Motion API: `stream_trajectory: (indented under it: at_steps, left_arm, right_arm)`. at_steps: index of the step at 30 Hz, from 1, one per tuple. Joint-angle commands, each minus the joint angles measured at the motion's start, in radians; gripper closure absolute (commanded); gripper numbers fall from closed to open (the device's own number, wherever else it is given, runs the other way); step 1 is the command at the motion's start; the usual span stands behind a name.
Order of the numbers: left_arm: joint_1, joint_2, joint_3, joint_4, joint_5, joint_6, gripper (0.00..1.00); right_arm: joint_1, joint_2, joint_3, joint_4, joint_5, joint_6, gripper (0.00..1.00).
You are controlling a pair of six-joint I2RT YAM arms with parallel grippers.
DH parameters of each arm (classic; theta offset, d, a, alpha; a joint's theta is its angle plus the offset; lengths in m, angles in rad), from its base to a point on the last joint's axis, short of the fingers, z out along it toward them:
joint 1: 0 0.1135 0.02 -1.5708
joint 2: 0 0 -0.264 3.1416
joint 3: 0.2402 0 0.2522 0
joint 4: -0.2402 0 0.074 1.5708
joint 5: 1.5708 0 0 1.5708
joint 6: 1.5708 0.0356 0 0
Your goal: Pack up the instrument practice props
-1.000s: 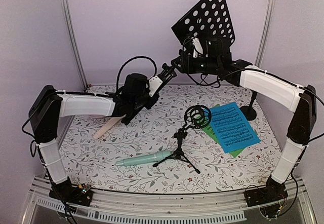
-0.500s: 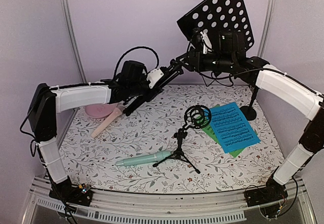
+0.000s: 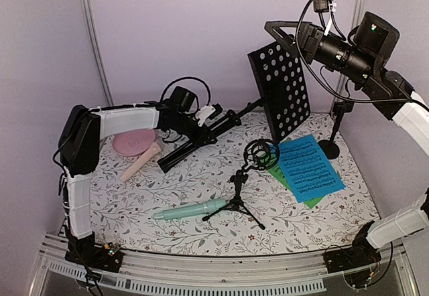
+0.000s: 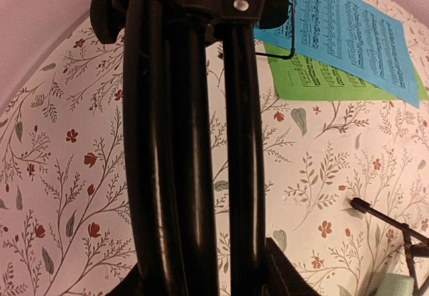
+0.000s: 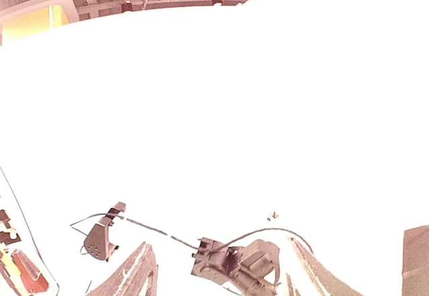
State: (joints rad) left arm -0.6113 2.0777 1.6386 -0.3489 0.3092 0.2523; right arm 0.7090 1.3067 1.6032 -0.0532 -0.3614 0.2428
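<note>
The black perforated music rack (image 3: pixel 281 90) stands on edge at the back of the table. Its folded tripod legs (image 3: pixel 221 125) slant down to the left. My left gripper (image 3: pixel 201 118) is shut on those legs; in the left wrist view the black tubes (image 4: pixel 194 142) fill the space between its fingers (image 4: pixel 285 272). My right gripper (image 3: pixel 278 31) hangs high above the rack's top edge, open and holding nothing. A blue sheet (image 3: pixel 308 167) lies on a green sheet (image 3: pixel 287 177) at the right. The mint microphone (image 3: pixel 191 210) lies near the front, and the beige microphone (image 3: pixel 141 162) at the left.
A small black tripod (image 3: pixel 238 199) with a round shock mount (image 3: pixel 261 154) stands mid-table. Another small black stand (image 3: pixel 330 145) is at the back right. A pink round dish (image 3: pixel 133 142) sits at the back left. The right wrist view is washed out white.
My right gripper has let go of the rack, opened, and risen up to the right. My left arm has swung the legs down, and the rack plate now hangs upright.
</note>
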Motion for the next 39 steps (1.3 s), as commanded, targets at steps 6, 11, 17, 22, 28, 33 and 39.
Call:
stream_trajectory:
  at_steps: [6, 11, 17, 22, 28, 33, 39]
  left_arm:
    - [0.078, 0.018, 0.118, 0.076, 0.289, -0.069, 1.00]
    - [0.096, 0.051, 0.111, 0.075, 0.421, -0.128, 1.00]
    - [0.099, 0.054, 0.094, 0.096, 0.549, -0.286, 1.00]
    - [0.096, 0.003, 0.034, 0.129, 0.474, -0.345, 1.00]
    - [0.122, 0.096, 0.153, -0.105, 0.515, -0.290, 1.00]
    - [0.122, 0.112, 0.112, -0.136, 0.557, -0.285, 1.00]
    - [0.122, 0.112, 0.055, -0.150, 0.591, -0.265, 1.00]
  right_arm:
    - [0.003, 0.002, -0.035, 0.005, -0.009, -0.011, 0.36]
    - [0.003, -0.004, -0.038, 0.010, -0.007, -0.012, 0.35]
    - [0.003, -0.010, -0.041, 0.012, -0.011, -0.011, 0.35]
    - [0.004, -0.015, -0.048, 0.023, -0.025, -0.003, 0.35]
    - [0.003, -0.031, -0.055, 0.028, -0.023, 0.000, 0.35]
    - [0.003, -0.033, -0.057, 0.031, -0.026, 0.000, 0.35]
    - [0.003, -0.029, -0.057, 0.037, -0.037, 0.004, 0.35]
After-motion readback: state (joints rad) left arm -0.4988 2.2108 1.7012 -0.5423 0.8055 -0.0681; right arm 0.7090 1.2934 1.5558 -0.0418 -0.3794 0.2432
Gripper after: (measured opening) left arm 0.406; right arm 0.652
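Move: The left hand holds the music stand by its folded legs; the bare cloth they are coming down to lies about 11 cm below and 3 cm back, and the black desk some 24 cm to its right and 9 cm ahead. The blue sheet's middle is roughly 34 cm right, 6 back; the small ring stand 9 right, 20 back; the peach microphone 24 left, 3 back. From the right hand, that cloth is about 14 cm ahead, 14 left, 54 below. Keeping its grip on the folded tripod legs, the left hand tips forward and down by some 40 degrees, its fingers ending pointed down and to the right, while it lowers the stand about 3.5 cm towards the cloth. It first eases a couple of centimetres left and slightly forward, then draws back past its start by about 3.5 cm, swinging the black desk's lower corner against the sheets; the right hand stays high, open and empty. ##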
